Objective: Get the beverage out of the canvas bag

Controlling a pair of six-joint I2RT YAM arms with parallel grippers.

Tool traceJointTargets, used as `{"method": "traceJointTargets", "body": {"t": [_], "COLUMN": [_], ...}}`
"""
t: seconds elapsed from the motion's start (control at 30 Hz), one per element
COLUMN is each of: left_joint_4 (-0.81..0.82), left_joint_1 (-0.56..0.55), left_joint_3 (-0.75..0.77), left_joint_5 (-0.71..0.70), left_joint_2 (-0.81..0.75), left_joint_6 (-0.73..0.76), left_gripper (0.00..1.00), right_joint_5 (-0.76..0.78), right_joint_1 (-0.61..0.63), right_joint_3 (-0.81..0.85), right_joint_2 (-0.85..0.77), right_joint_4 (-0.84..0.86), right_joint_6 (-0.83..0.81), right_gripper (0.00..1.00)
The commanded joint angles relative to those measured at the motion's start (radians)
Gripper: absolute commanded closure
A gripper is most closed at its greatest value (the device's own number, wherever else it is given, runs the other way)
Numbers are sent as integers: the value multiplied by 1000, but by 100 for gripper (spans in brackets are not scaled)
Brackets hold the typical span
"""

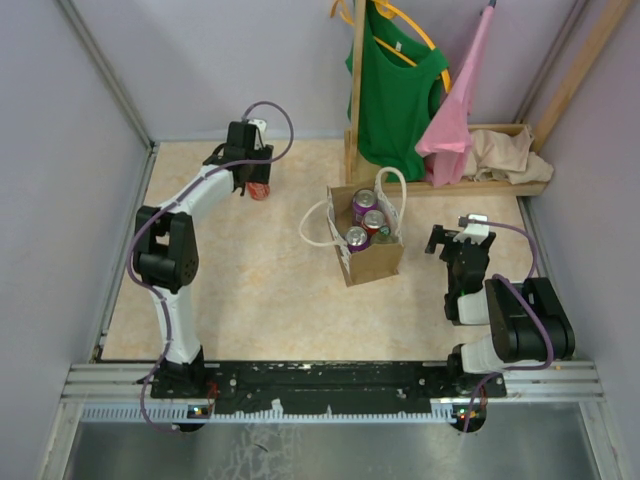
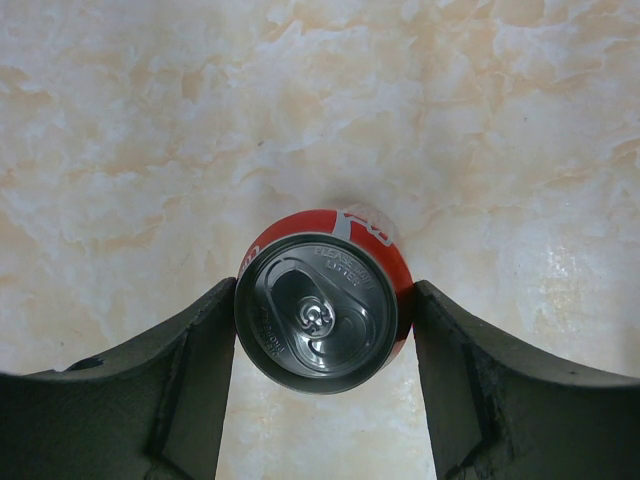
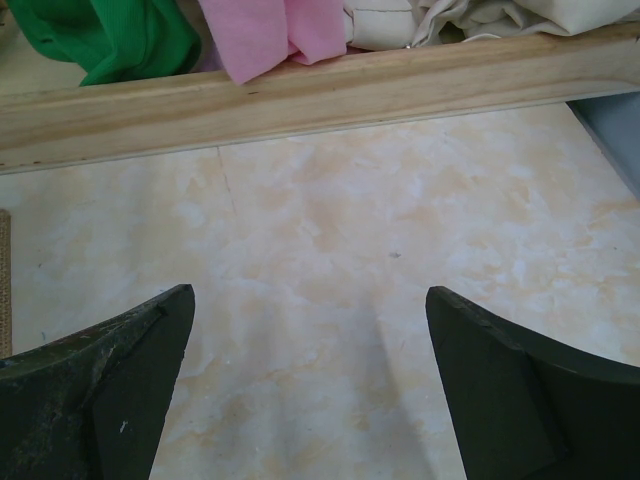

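Observation:
A red beverage can (image 2: 318, 318) stands top-up between the fingers of my left gripper (image 2: 322, 300), and both pads press against its sides. In the top view that can (image 1: 260, 190) is left of the table's middle, well away from the canvas bag (image 1: 375, 262). I cannot tell whether it rests on the table or hangs just above it. The tan bag stands upright in the middle with white rope handles (image 1: 393, 190) and other cans (image 1: 364, 205) inside. To the right of the bag, my right gripper (image 1: 452, 240) is open (image 3: 310, 295) over bare table.
A wooden rack (image 1: 357, 90) at the back holds a green shirt (image 1: 398, 85) and a pink garment (image 1: 460, 110). A beige cloth heap (image 1: 510, 155) lies on its base rail (image 3: 300, 95). Grey walls close in both sides.

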Motion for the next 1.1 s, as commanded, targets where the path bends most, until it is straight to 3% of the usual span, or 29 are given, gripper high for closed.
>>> {"method": "traceJointTargets", "body": {"t": [0.0,0.57,0.63,0.7,0.8,1.07], "left_joint_4": [50,-42,-51,-54,-59,-53], "left_joint_1": [6,15,16,16,15,16], "left_joint_3": [67,10,9,5,5,13], "left_joint_5": [-15,-51,-53,-52,-49,-50], "left_joint_2": [-14,-35,-31,-31,-33,-41], "left_joint_6": [-10,21,20,19,19,22], "left_gripper": [100,100,89,61,28,1], "right_joint_5": [-1,-1,0,0,1,0], "right_joint_1": [-2,-2,-2,-2,-2,-2], "right_joint_3": [21,21,21,21,21,21], "right_joint_2": [1,0,1,1,1,1], "right_joint_4": [43,43,43,44,43,43], "right_joint_6": [9,9,8,8,9,9], "right_gripper": [1,1,1,1,1,1]}}
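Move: The red can is still pinched in the left fingers, its middle some 3 cm below the hand point. The spot for it on the bare table lies about 1 cm left, 1 cm back and 9 cm below that hand. The canvas bag stands roughly 28 cm to the left hand's right and 12 cm back; the rack corner is about 24 cm right and 5 cm ahead. From the idle right hand, the red can is about 55 cm left and 16 cm ahead. Leftward, slowly, the left hand eases the pinched red can about 1.5 cm, sinking and drawing back barely more than half a centimetre, with the wrist almost unturned, to set it down away from the bag. Near the end the fingers open from their grip to nearly full width, letting go of the can on both sides while the hand stays around it. ##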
